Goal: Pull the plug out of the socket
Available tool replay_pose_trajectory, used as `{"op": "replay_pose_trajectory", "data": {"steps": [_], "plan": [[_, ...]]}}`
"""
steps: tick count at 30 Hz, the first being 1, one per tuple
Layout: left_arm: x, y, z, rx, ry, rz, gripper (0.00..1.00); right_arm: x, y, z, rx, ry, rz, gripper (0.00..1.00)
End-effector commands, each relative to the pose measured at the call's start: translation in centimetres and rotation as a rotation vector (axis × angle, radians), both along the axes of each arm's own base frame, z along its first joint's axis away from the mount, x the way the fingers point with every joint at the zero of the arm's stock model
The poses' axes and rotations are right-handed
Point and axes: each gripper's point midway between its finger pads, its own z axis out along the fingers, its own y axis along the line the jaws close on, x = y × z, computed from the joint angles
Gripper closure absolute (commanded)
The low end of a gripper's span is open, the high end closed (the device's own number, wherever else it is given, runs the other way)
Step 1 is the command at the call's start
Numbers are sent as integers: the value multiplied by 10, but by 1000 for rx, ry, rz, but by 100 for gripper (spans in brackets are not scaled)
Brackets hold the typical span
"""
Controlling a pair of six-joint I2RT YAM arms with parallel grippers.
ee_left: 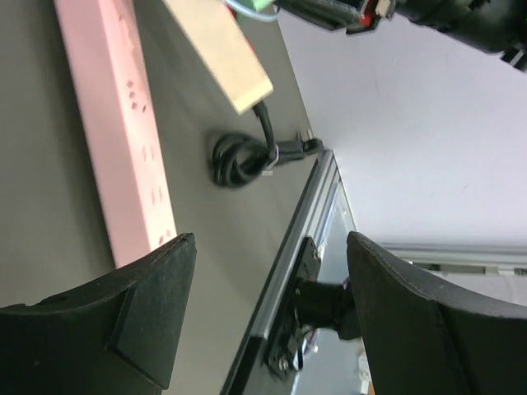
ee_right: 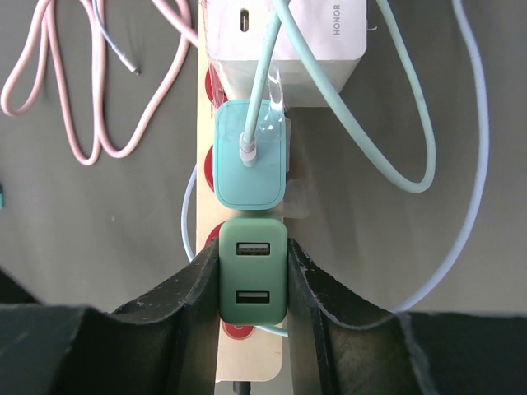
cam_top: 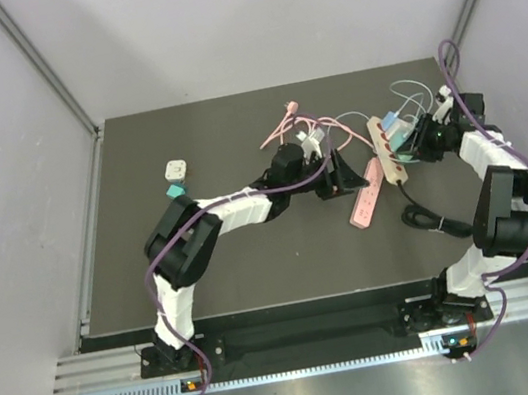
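A cream power strip point(ee_right: 247, 350) lies on the dark mat; it also shows in the top view point(cam_top: 387, 149). Plugged into it are a green two-port USB plug point(ee_right: 253, 270), a teal plug point(ee_right: 249, 163) with a pale cable, and a white charger point(ee_right: 284, 41). My right gripper point(ee_right: 253, 276) is shut on the green plug, one finger on each side, the plug seated in the strip. My left gripper point(ee_left: 268, 280) is open and empty, near the pink power strip point(ee_left: 119, 123), which lies right of the middle of the mat in the top view point(cam_top: 365, 195).
A coiled black cord point(ee_left: 239, 156) trails from the cream strip's end. Pink cables point(ee_right: 74, 90) lie loose to the left. A small white plug and a teal one point(cam_top: 175, 176) sit at the mat's left. The mat's front edge meets a metal rail point(ee_left: 296, 247).
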Motion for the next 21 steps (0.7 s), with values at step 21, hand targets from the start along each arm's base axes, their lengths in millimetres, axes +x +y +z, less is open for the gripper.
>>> {"op": "replay_pose_trajectory", "data": {"steps": [21], "plan": [[38, -70, -44, 153, -68, 161, 23, 3, 66, 64, 4, -222, 145, 100]]}}
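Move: The near, bare end of the beige socket strip lies about 10 cm to the left gripper's right, level with it fore and aft and some 7 cm below. Of the left gripper, the green plug is 12 cm right, 5 cm ahead and 3 cm lower; the pink strip is 4 cm right, 3 cm back and 12 cm down. From the right gripper, which already grips the green plug, that bare end is 5 cm back, 2 cm left and 4 cm below, and the teal plug 5 cm ahead, 1 cm left and 1 cm below. Bring the left gripper, fingers kept wide open, about 7 cm to the right, then sink it some 5 cm in all so its fingers come around the bare end of the beige strip. Meanwhile keep the right grip on the green plug and carry plug and strip about 5 cm left towards the left gripper, easing slightly back and up. ##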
